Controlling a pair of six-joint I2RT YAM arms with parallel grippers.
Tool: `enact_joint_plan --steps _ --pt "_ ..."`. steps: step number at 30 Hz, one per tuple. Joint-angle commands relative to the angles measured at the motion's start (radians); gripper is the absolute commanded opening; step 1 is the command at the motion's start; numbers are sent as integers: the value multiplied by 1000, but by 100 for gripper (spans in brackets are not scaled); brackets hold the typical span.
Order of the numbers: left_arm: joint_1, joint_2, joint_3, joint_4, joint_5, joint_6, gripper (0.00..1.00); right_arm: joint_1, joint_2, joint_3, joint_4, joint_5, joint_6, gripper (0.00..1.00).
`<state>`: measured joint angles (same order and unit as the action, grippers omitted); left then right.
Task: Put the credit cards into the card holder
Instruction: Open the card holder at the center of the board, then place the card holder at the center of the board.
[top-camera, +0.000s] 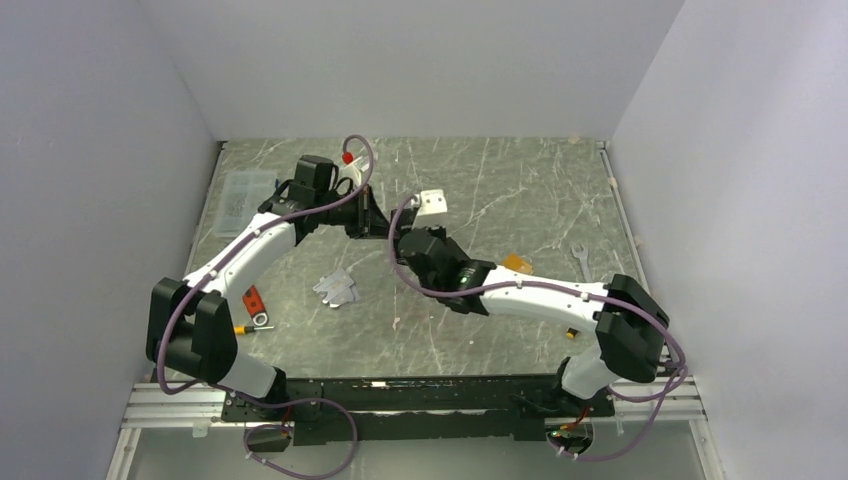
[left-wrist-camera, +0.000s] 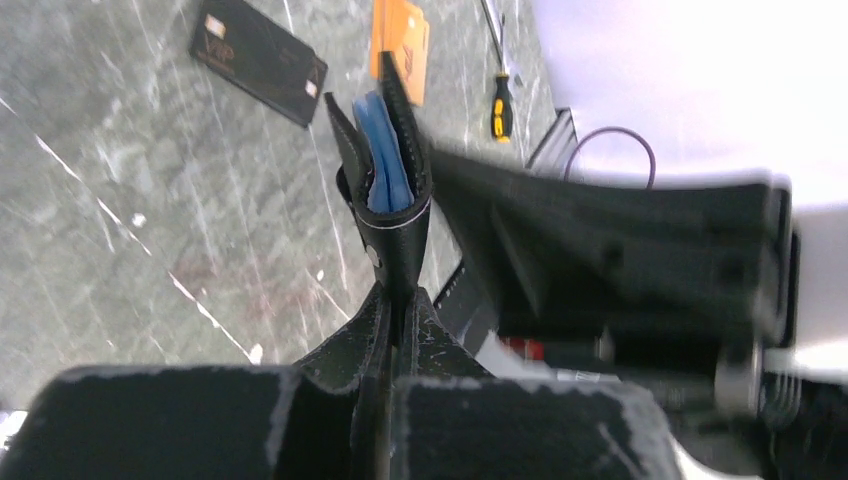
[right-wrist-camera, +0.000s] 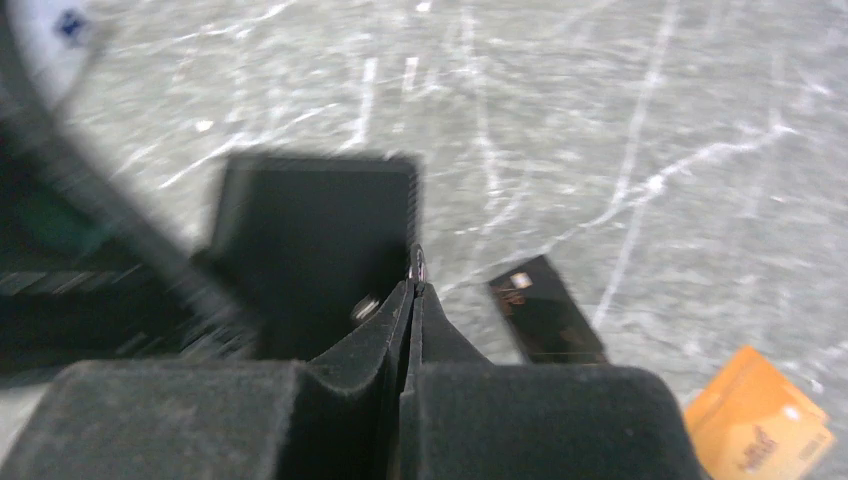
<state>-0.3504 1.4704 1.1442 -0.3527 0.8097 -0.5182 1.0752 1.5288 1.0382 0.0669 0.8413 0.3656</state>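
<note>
My left gripper (left-wrist-camera: 400, 297) is shut on the lower edge of the black card holder (left-wrist-camera: 397, 225) and holds it upright and edge-on above the table. Its bluish pockets (left-wrist-camera: 385, 170) gape slightly at the top. My right gripper (right-wrist-camera: 413, 287) is shut on a thin edge of the card holder (right-wrist-camera: 310, 240), where a metal snap (right-wrist-camera: 417, 264) shows at the fingertips. One black credit card (right-wrist-camera: 545, 310) and an orange one (right-wrist-camera: 760, 420) lie flat on the table beyond. In the top view both grippers meet mid-table, left (top-camera: 365, 215) and right (top-camera: 400, 243), with the orange card (top-camera: 517, 263) to their right.
A clear box of screws (top-camera: 240, 200) stands at the far left. A pair of pale gloves (top-camera: 337, 288) lies in front of the left arm. A wrench (top-camera: 580, 260) and a yellow-handled screwdriver (left-wrist-camera: 500, 105) lie to the right, and small tools (top-camera: 255, 310) near the left arm.
</note>
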Motion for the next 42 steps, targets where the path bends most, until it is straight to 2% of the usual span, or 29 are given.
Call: enact_joint_plan --steps 1,9,13,15,17,23,26,29,33,37,42 --pt "-9 -61 -9 -83 109 -20 0 -105 -50 25 -95 115 50 0" --pt "-4 -61 -6 -86 108 -17 0 -119 -69 13 -157 105 85 0" --pt "-3 -45 -4 -88 112 -6 0 -150 -125 -7 -220 -53 143 0" --pt "-4 -28 2 -93 122 4 0 -178 -173 -32 -252 -165 191 12" --pt "-5 -10 3 -87 141 9 0 -202 -212 -57 -286 -238 246 18" --pt "-43 61 -46 49 225 -19 0 -237 -318 -139 -379 -346 339 26" --pt "-79 106 -69 117 229 -4 0 -250 -370 -172 -405 -396 353 48" --pt "-106 160 -113 225 221 -16 0 -283 -419 -187 -439 -456 351 60" --pt "-144 224 -181 390 219 -62 0 -331 -449 -222 -476 -536 337 65" --pt "-160 299 -222 500 212 -84 1 -335 -434 -278 -480 -587 353 66" --pt "-160 415 -237 545 204 -59 3 -334 -365 -328 -456 -620 365 65"
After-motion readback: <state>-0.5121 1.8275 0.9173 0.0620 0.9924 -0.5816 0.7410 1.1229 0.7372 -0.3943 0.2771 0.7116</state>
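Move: The card holder hangs from the left fingertips, its middle roughly 4 cm to their right, 1 cm ahead and 2 cm lower. From the shut right fingers, at its strap, it lies about 4 cm left, 1 cm ahead and 1 cm below. On the table some 17 cm below the right hand, the black card lies about 9 cm right and 3 cm ahead, the orange cards about 22 cm right and 1 cm back. The right fingers, already pinching the card holder's strap, jerk about 5 cm right and slightly forward, then let go, opening to roughly two-thirds as the hand draws right, back and down, away from the holder, tipping some 30 degrees down. The left hand keeps its grip, easing slightly back, then lowers the holder about 14 cm towards the table, drifting back and right. ##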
